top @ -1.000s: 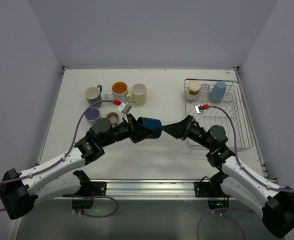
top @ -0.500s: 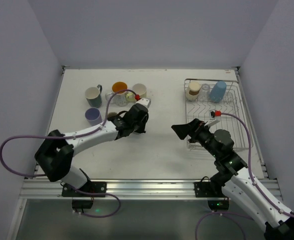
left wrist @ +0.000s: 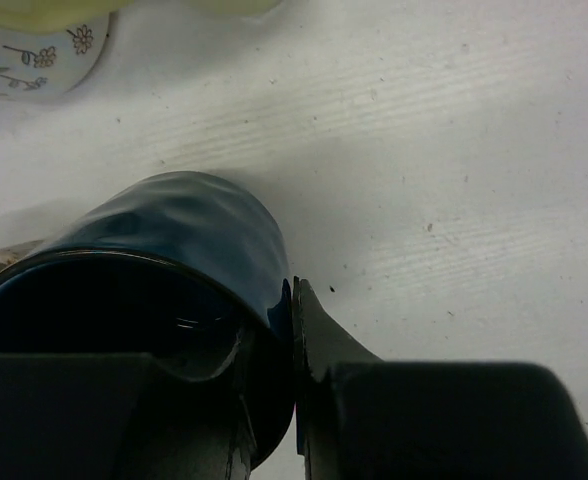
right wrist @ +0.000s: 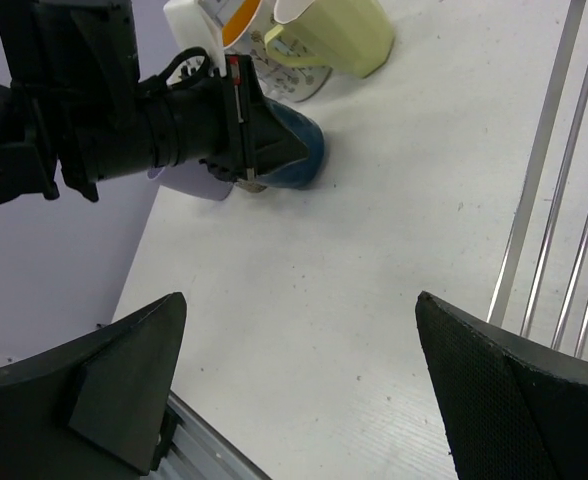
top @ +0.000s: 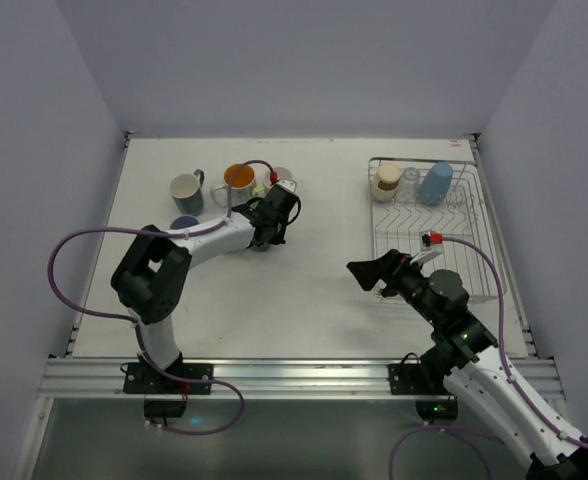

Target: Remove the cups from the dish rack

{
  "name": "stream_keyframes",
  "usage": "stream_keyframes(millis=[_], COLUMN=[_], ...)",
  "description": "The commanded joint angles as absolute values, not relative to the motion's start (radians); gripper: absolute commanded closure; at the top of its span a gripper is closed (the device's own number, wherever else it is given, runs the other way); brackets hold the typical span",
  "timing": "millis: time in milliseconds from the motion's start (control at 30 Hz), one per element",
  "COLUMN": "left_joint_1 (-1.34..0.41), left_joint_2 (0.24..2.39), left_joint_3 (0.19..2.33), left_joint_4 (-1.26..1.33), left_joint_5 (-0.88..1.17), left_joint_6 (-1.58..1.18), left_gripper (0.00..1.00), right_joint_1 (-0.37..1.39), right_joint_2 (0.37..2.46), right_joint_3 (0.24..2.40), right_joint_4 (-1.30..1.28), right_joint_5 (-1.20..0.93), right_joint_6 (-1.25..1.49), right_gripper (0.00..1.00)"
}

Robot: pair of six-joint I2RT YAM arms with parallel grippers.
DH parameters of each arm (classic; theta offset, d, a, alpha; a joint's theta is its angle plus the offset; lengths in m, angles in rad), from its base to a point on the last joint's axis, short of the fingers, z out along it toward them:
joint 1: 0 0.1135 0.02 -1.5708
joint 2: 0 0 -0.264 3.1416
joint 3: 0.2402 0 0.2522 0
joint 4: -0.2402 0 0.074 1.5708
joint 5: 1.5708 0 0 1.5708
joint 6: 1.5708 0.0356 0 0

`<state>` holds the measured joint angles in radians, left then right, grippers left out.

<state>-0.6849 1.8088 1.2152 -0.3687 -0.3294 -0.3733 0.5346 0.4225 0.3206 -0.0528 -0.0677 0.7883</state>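
My left gripper (top: 267, 232) is shut on the wall of a navy cup (top: 263, 242), one finger inside the rim and one outside. It holds the cup tilted and low over the table beside the unloaded cups. The cup fills the lower left of the left wrist view (left wrist: 174, 235), with the gripper (left wrist: 292, 290) on its rim, and it also shows in the right wrist view (right wrist: 292, 160). My right gripper (top: 374, 272) (right wrist: 301, 300) is open and empty, left of the dish rack (top: 479, 285). A beige cup (top: 386, 181), a clear glass (top: 411, 177) and a light blue cup (top: 436, 183) stand at the rack's far end.
On the table at far left stand a dark grey-green mug (top: 186, 187), an orange-lined mug (top: 238, 179), a cream mug (top: 281, 176) (right wrist: 339, 30), a flowered mug (left wrist: 34, 60) and a lavender cup (top: 182, 222), partly hidden by my left arm. Rack wires (right wrist: 564, 150) lie right of my right gripper.
My left arm carried the navy cup from the table's middle to the far left, down beside the unloaded cups. My right gripper, open, moved right, toward the dish rack.
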Motion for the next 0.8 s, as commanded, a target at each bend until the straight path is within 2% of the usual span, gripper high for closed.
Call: stream_keyframes(millis=[0, 67, 100, 200, 233, 433, 600, 767], left_joint_1=[-0.664, -0.657, -0.655, -0.655, -0.655, -0.655, -0.661, -0.664], left_joint_2=[1.836, 1.839, 1.836, 1.821, 1.816, 1.718, 1.479, 1.174], left_joint_3=[1.296, 1.296, 1.293, 1.289, 1.289, 1.290, 1.231, 1.109], left_joint_4=[-0.356, -0.350, -0.345, -0.336, -0.336, -0.342, -0.275, -0.209], left_joint_5=[-0.382, -0.374, -0.368, -0.351, -0.344, -0.263, -0.083, 0.142], left_joint_6=[-0.321, -0.321, -0.321, -0.322, -0.322, -0.334, -0.360, -0.388], left_gripper=[0.83, 0.77, 0.69, 0.58, 0.52, 0.37, 0.30, 0.27], right_joint_1=[0.532, 0.534, 0.532, 0.532, 0.534, 0.532, 0.523, 0.454], right_joint_2=[0.419, 0.417, 0.414, 0.425, 0.433, 0.540, 0.696, 0.917], right_joint_3=[0.337, 0.353, 0.359, 0.394, 0.415, 0.529, 0.665, 0.840], right_joint_4=[-0.066, -0.090, -0.098, -0.118, -0.127, -0.179, -0.227, -0.242], right_joint_5=[-0.031, -0.009, 0.012, 0.044, 0.058, 0.136, 0.383, 0.428], right_joint_6=[0.749, 0.744, 0.739, 0.719, 0.713, 0.663, 0.552, 0.456], right_gripper=[0.01, 0.01, 0.01, 0.01, 0.01, 0.03, 0.16, 0.31])
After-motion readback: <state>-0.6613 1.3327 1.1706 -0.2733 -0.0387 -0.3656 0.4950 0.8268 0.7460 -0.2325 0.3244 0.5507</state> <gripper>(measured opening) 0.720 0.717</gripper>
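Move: My left hand still holds the blue mug by its right-hand wall, the mug's middle some 3 cm to its left and 3 cm below. From that hand the yellow mug stands about 15 cm ahead and 3 cm right, the patterned mug 15 ahead and 8 left, the brown cup level with it and 11 left. From my empty right hand the cream cup is roughly 30 cm ahead, 10 right and 13 below; the glass stands 8 cm right of the cream cup, the blue cup 16. I ease the blue mug a centimetre or two forward with my left hand, open the fingers wide off its wall, then lift the hand some 19 cm, drawing slightly back as the fingers tilt up and the hand rolls left side down. Meanwhile my right hand swings forward and right, rising a little, towards the cups left in the rack, turning about 20 degrees clockwise, rolling left side down and narrowing its open fingers. ##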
